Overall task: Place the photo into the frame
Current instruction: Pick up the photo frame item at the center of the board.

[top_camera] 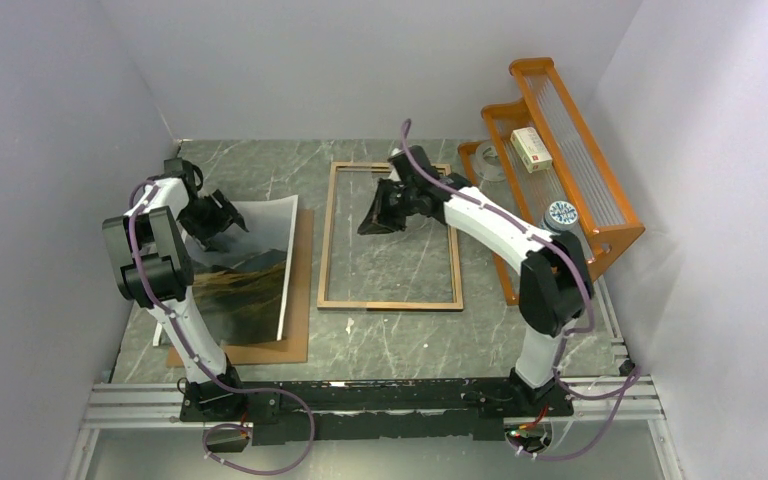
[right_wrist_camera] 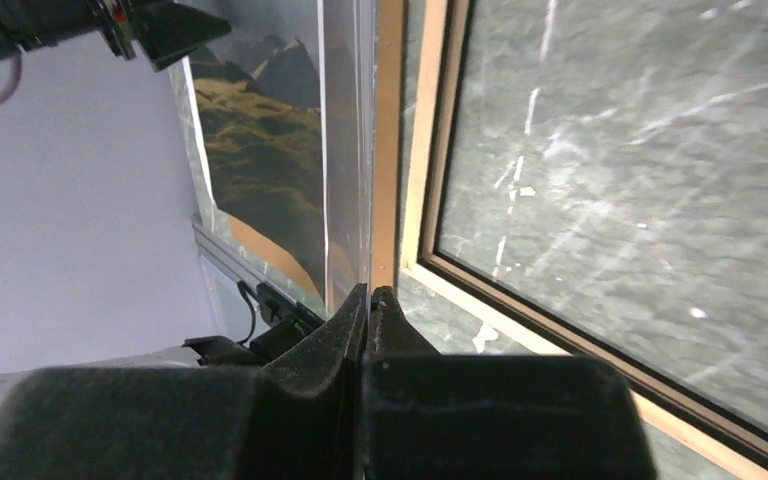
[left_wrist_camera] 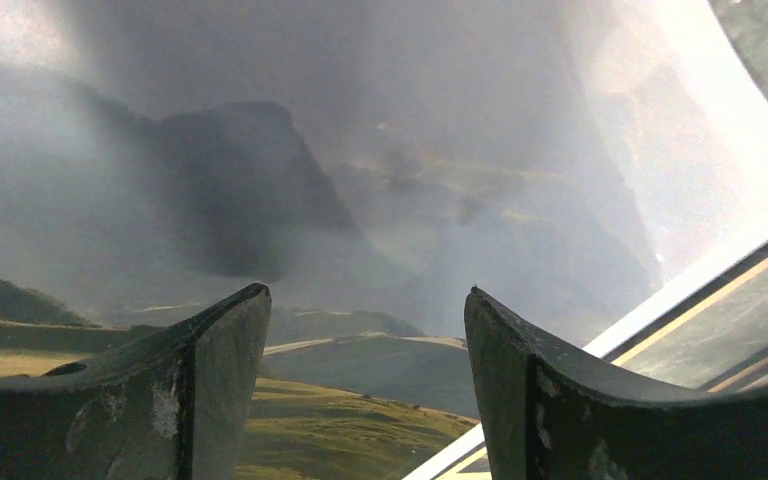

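Note:
The photo [top_camera: 250, 275], dark misty mountains over yellow-green hills, lies face up at the left on a brown backing board [top_camera: 295, 345], its right edge curled upward. My left gripper [top_camera: 222, 222] hovers open over the photo's far left part. In the left wrist view the print [left_wrist_camera: 360, 190] fills the picture behind the spread fingers [left_wrist_camera: 230, 340], with nothing between them. The frame [top_camera: 390, 303] lies flat in the middle, wood side up, marble showing through it. My right gripper [top_camera: 372, 225] is shut above the frame's far left part; in its own view the fingertips [right_wrist_camera: 370, 292] press together beside the frame's rail [right_wrist_camera: 436, 150].
An orange rack [top_camera: 600, 200] stands along the right wall, holding a small box [top_camera: 532, 148] and a round can [top_camera: 560, 215]. Grey walls close in at left, back and right. The arms' base rail [top_camera: 380, 400] runs along the near edge.

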Available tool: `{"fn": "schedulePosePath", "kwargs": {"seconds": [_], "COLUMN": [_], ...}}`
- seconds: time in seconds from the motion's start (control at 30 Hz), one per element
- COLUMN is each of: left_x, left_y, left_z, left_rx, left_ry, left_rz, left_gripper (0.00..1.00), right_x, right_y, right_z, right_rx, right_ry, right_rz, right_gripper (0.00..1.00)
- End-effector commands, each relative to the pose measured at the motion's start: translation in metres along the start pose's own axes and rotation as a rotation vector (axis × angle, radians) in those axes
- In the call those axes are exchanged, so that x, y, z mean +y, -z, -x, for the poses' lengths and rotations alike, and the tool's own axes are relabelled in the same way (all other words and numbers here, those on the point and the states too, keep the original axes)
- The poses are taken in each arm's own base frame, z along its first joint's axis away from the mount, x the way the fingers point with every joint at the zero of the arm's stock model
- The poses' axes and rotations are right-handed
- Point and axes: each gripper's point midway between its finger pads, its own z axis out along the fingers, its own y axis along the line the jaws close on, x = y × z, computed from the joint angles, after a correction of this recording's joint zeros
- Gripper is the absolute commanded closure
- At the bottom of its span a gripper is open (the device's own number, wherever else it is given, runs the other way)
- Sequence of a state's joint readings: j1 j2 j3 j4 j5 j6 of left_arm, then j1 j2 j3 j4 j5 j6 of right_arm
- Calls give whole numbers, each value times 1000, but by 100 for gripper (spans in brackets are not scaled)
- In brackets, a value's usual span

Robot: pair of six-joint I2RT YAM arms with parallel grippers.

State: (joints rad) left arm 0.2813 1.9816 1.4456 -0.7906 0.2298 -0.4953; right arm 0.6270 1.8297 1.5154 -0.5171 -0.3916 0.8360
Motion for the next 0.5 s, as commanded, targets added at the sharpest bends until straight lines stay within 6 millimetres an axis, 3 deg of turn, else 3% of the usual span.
{"fn": "schedulePosePath", "kwargs": {"seconds": [0.0, 0.2, 0.47], "left_x": [-6, 5, -28], "left_y": [-5, -17, 3], "left_z": [2, -14, -22], "left_rx": [2, 53, 57], "left_ry": [11, 23, -16], "left_rz": [-50, -24, -174], "left_gripper": [24, 26, 26], "right_x": [-10, -37, -77], "right_y": [41, 64, 72], "right_z": [28, 47, 67], "right_rx": [-110, -145, -95], "right_ry": [33, 81, 141], "right_rz": [6, 11, 19], "right_gripper": [100, 100, 100]}}
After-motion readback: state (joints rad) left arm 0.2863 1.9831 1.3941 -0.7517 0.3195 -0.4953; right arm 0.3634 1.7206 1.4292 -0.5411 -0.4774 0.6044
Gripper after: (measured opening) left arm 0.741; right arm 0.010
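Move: The right hand already pinches a clear sheet by its edge, some 14 cm above the table. The middle of the frame lies about 6 cm to this hand's right, 3 cm farther out and 14 cm down. To its left the photo's middle is about 32 cm away and 5 cm nearer the base, with the backing board's middle about 30 cm left and 8 cm back. From the left hand, the frame's middle is about 39 cm right, level with it, 2 cm below. Still pinching the clear sheet in shut fingers, the right hand carries it away from the photo, about 10 cm to the right and 4 or 5 cm forward over the frame, towards the frame's right rim, nearly level and with only a slight tilt. The left hand, fingers open low over the photo, edges about 1.5 cm right and sinks slightly. ##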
